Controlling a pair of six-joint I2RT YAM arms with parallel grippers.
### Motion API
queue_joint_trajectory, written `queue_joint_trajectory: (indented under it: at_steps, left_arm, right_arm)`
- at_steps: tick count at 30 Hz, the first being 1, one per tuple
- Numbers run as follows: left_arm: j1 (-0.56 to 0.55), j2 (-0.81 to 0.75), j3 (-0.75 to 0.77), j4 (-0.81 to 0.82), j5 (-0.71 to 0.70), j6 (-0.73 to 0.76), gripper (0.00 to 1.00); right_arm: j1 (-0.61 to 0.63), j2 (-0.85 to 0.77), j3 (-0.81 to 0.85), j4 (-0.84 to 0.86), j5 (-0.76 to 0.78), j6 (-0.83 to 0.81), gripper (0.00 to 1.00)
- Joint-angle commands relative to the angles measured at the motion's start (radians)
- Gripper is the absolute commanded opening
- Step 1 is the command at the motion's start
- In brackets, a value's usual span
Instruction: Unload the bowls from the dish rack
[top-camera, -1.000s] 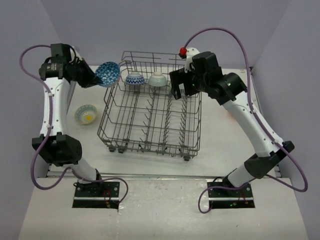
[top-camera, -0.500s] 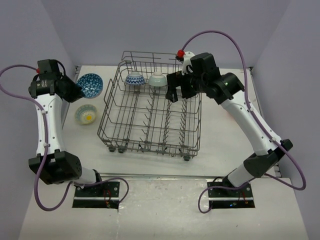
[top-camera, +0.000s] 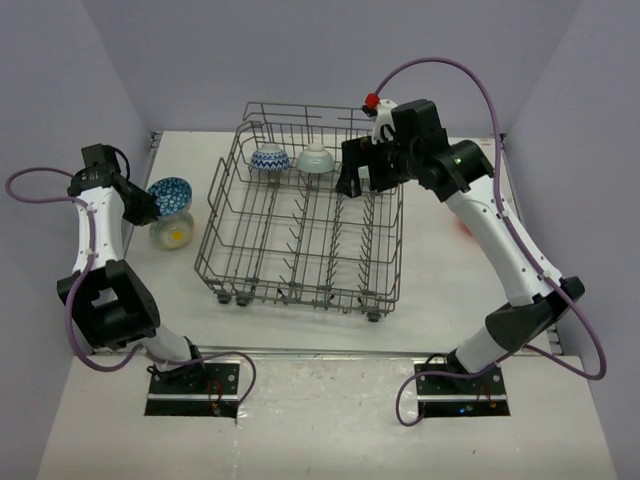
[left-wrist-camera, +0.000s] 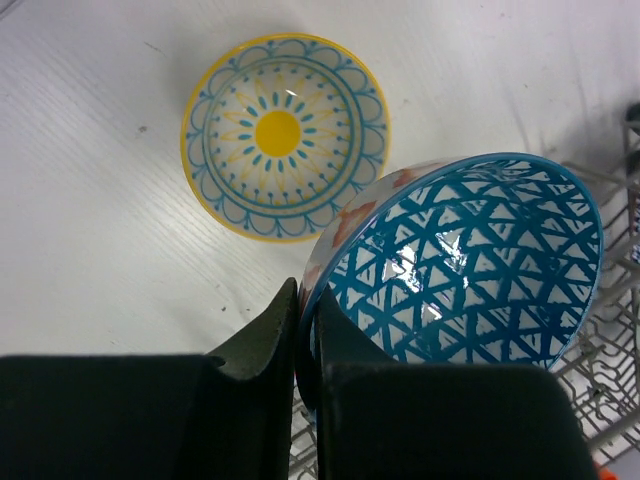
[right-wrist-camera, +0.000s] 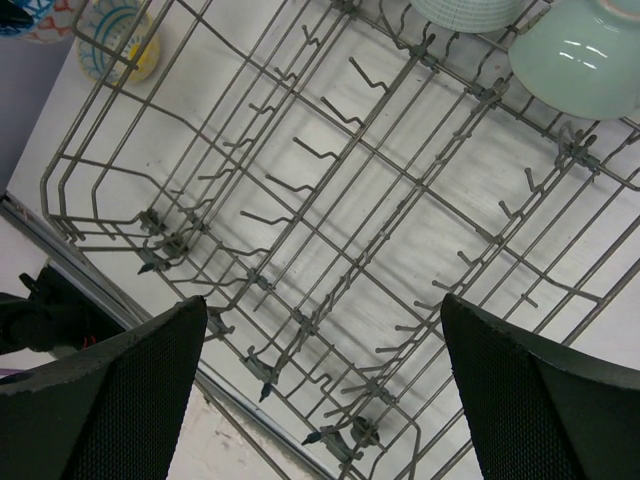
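My left gripper (top-camera: 143, 206) is shut on the rim of a bowl (top-camera: 172, 192) that is blue triangle-patterned inside and red-and-white outside. It holds the bowl low beside the cream bowl with the yellow inside (top-camera: 172, 232), left of the dish rack (top-camera: 300, 262). In the left wrist view the gripper (left-wrist-camera: 308, 300) pinches the held bowl (left-wrist-camera: 470, 260), with the cream bowl (left-wrist-camera: 285, 135) on the table beyond. A blue-and-white bowl (top-camera: 270, 158) and a mint bowl (top-camera: 316, 158) sit at the rack's far end. My right gripper (top-camera: 362, 182) is open and empty over the rack (right-wrist-camera: 350, 230), with the mint bowl (right-wrist-camera: 590, 50) ahead of it.
The purple side wall stands close behind the left arm. An orange-red thing (top-camera: 462, 226) shows on the table right of the rack, mostly hidden by the right arm. The rack's tall wire sides and upright tines rise under the right gripper (right-wrist-camera: 325, 390).
My left arm has carried the blue-inside bowl from the rack's far left corner out and down towards the table beside the cream bowl. The right gripper has barely shifted.
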Motion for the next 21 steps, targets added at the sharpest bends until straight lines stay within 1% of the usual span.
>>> queue_joint_trajectory:
  at_steps: [1,4,6,9,13,14,21]
  left_arm:
    - [0.016,0.006,-0.022,0.109,-0.028,0.012,0.0]
    - [0.05,0.014,-0.05,0.144,-0.022,0.018,0.0]
    - [0.057,0.035,-0.041,0.141,-0.019,0.026,0.0]
    - [0.057,0.069,-0.027,0.136,-0.04,0.034,0.0]
    - [0.064,0.081,-0.045,0.142,-0.057,0.055,0.0]
    - [0.064,0.086,-0.05,0.14,-0.084,0.055,0.0]
    - [0.065,0.123,-0.079,0.153,-0.112,0.087,0.0]
  right_arm:
    - [-0.035,0.0,0.035,0.012,-0.065,0.024,0.99]
    - [-0.055,0.011,0.038,0.013,-0.099,0.029,0.99]
    - [-0.063,0.011,0.035,0.021,-0.115,0.03,0.99]
    - [-0.069,0.012,0.032,0.024,-0.125,0.03,0.99]
    - [-0.083,0.008,0.013,0.033,-0.133,0.032,0.99]
    - [-0.085,0.005,0.01,0.033,-0.136,0.032,0.99]
    - [-0.086,0.002,0.003,0.045,-0.153,0.03,0.99]
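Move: The yellow-rimmed bowl standing on the table is the place aimed at: about 15 cm below the left hand, some 4 cm ahead and 2 cm to its right. The blue-lined bowl, already pinched by its left rim, has its middle roughly 3 cm ahead and 4 cm right of that hand. The rack's left side stands about 9 cm right of the yellow-rimmed bowl. From the right hand the yellow-rimmed bowl lies some 50 cm left, 6 cm ahead and 30 cm below. The blue-lined bowl, still gripped by its rim in the left fingers, is lowered about 6 cm and carried some 4 cm left, down towards the yellow-rimmed bowl and away from the rack's side. The sideways travel fades towards the end while the sinking goes on; the fingers tip a little under 10 degrees closer to straight down and keep their hold. ##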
